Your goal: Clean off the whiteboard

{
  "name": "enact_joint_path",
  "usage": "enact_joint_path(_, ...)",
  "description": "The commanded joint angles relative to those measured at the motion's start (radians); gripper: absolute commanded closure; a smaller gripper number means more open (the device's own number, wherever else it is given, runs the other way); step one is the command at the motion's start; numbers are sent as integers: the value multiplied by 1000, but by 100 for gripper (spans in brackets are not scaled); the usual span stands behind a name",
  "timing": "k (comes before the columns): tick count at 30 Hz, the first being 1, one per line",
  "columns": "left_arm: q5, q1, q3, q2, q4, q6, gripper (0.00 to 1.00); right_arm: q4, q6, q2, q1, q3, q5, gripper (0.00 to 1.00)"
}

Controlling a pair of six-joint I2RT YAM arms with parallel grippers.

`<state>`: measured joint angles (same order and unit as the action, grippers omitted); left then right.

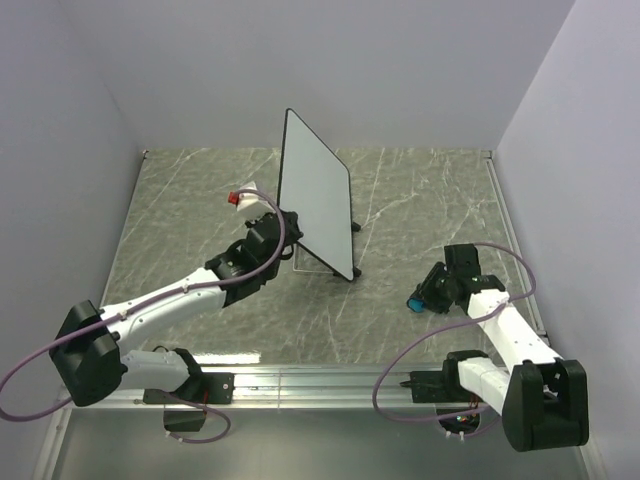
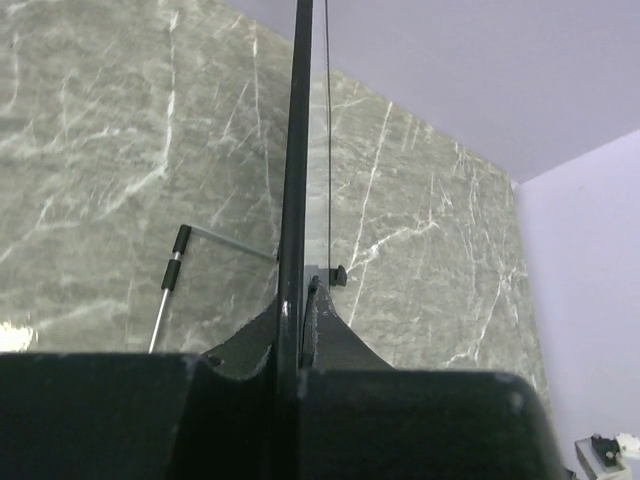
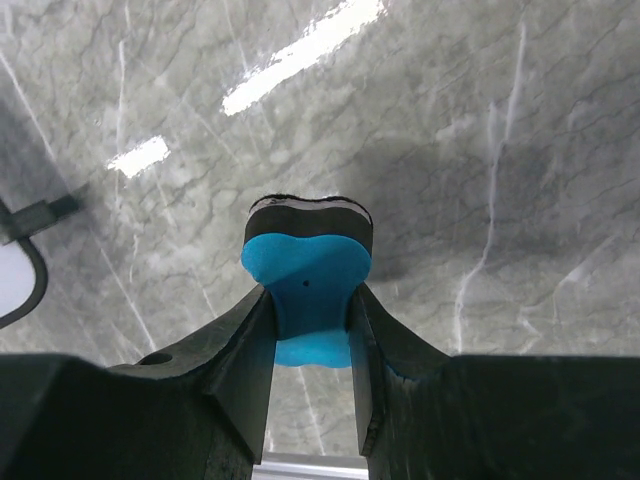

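The whiteboard (image 1: 318,190) stands upright on its silver wire stand in the middle of the marble table, and its white face shows no marks from above. My left gripper (image 1: 285,222) is shut on the board's left edge. In the left wrist view that edge is a thin black frame (image 2: 294,150) clamped between the jaws of the left gripper (image 2: 297,305). To the right of the board, my right gripper (image 1: 420,299) is shut on a blue eraser (image 3: 307,265) with a black felt face, squeezed between its fingers (image 3: 365,330) just above the table. The board's corner (image 3: 15,280) shows at the far left of the right wrist view.
A white marker with a red cap (image 1: 242,197) sits on top of the left gripper, left of the board. The stand's wire leg (image 2: 170,275) and its black foot (image 1: 357,271) rest on the table. Grey walls close in three sides, and a metal rail (image 1: 320,378) runs along the near edge.
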<state>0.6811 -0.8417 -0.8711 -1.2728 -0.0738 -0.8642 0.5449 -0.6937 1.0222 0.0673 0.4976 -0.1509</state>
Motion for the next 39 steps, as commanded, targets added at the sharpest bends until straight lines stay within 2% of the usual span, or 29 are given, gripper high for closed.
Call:
enact_joint_path(1,-11,-65,81,-65,617,77,100,12,-4,-30,-4,9,-27,100)
enact_joint_path(5,-15,-106,84,-82,666,-4,99,-46,-27,-11,-6,-4,-36,98)
enact_joint_path(7,-2,-131,69,-115,719,-36,94,-85,-33,13,-6,7,-41,79)
enact_joint_path(8,1,-138,64,-128,730,-59,93,-94,-33,41,-6,13,-41,58)
enact_joint_path(11,24,-175,43,-160,775,-96,87,-120,-36,97,-6,47,-35,36)
enact_joint_path(13,34,-189,40,-169,805,-119,81,-132,-36,122,-4,67,-35,34)
enact_joint_path(20,43,-224,40,-134,841,-162,73,-142,-41,124,-6,67,-36,30)
enact_joint_path(24,70,-252,9,-143,894,-180,62,-138,-43,93,-6,42,-38,28)
enact_joint_path(32,129,-319,-110,-191,1012,-200,55,-126,-49,32,-6,18,-42,27)
enact_joint_path(38,161,-352,-222,-229,1103,-193,38,-122,-55,-7,-6,6,-56,24)
enact_joint_path(39,170,-362,-236,-237,1121,-191,33,-123,-58,-11,-7,1,-59,24)
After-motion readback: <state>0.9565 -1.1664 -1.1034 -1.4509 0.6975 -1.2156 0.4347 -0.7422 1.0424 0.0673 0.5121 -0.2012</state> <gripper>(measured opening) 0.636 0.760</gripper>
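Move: The whiteboard stands steeply tilted, its upper left edge between the left fingers; its middle is about 9 cm ahead of that hand, 5 cm to its right and 8 cm below. The blue eraser is about 14 cm back, 30 cm to the right and 20 cm below the left hand. The right fingers still hold that eraser low over the table; from there the whiteboard's middle is some 23 cm ahead, 25 cm left and 11 cm up. Bring the left gripper back about 9 cm and down about 6 cm, lowering the whiteboard's held edge; part its fingers wide on the way to free that edge, rolling the hand's left side up some 20 degrees and tipping it down. Meanwhile open the right fingers to let go of the eraser, ease forward about 3 cm, then lift slightly clear. ##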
